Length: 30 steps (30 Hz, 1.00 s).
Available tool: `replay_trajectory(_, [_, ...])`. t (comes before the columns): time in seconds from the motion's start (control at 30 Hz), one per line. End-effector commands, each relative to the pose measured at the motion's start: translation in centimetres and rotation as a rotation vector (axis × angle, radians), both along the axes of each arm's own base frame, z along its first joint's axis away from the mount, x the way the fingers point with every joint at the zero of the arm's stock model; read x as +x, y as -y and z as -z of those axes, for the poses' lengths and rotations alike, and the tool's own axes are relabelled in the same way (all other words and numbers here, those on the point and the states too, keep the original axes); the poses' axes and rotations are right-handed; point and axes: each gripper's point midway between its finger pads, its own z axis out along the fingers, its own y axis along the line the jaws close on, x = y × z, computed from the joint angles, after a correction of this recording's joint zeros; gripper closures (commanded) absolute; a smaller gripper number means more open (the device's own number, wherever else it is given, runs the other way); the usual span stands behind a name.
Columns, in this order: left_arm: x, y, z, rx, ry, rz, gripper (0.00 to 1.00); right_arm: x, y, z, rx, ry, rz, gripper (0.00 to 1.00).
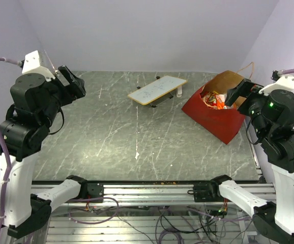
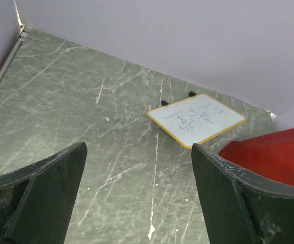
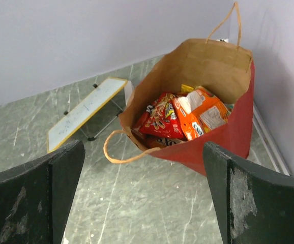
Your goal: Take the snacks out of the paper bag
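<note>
The paper bag (image 1: 215,114), red outside and brown inside, stands open at the far right of the table; it also shows as the paper bag (image 3: 208,137) and, by its red edge, the paper bag (image 2: 269,155). Inside it lie the snacks (image 3: 180,117): a red packet (image 3: 159,119), an orange packet (image 3: 200,113) and others underneath, seen from above as the snacks (image 1: 213,100). My right gripper (image 1: 237,94) hovers open above the bag's right side; in its own view the right gripper (image 3: 143,175) holds nothing. My left gripper (image 1: 71,84) is raised at the far left, open and empty, as the left gripper (image 2: 139,175) shows.
A white board with a tan edge (image 1: 157,90) lies tilted on small black feet at the back middle, also seen as the board (image 2: 197,119) and the board (image 3: 86,113). Pale walls close the table's back and sides. A metal rail (image 1: 152,190) runs along the near edge.
</note>
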Motion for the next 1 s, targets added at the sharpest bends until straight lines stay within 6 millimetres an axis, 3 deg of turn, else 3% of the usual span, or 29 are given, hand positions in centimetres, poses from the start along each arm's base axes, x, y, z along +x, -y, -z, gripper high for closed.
replay_trajectory(0.0, [-1.4,0.0,-1.4,-0.064,0.068,0.011,0.05,-1.0,0.7,1.4,0.012,-0.058,0.028,0.00])
replay_trajectory(0.53, [-5.5,0.3,-4.1,-0.190,0.203,0.085,0.01,-2.8,1.4,5.5,-0.019,-0.224,0.042,0.00])
replay_trajectory(0.83, [-4.7,3.0,-2.6,-0.209,0.129,0.206,0.01,-2.0,0.8,7.2,-0.058,-0.321,0.004,0.00])
replay_trajectory(0.97, [-3.6,5.2,-2.0,-0.238,0.115,0.300,0.03,-0.5,0.5,7.9,-0.110,-0.348,-0.021,0.00])
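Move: For the right gripper, the snacks in the open paper bag lie about 18 cm ahead, some 9 cm to its right and roughly 31 cm below. The bag's middle sits about 4 cm nearer than them, in line sideways and a little lower. The whiteboard stands about 24 cm ahead, 18 cm left and 38 cm down. From the left gripper the snacks lie some 17 cm ahead, 54 cm right and 32 cm below. Lower the open right gripper about 7 cm towards the snacks, tipping its fingers down nearly 20 degrees while it eases slightly back and then starts forward. Meanwhile draw the empty, open left gripper back and up, away from the bag, then swing it right and slightly down, rolling its left side down and turning it clockwise. ##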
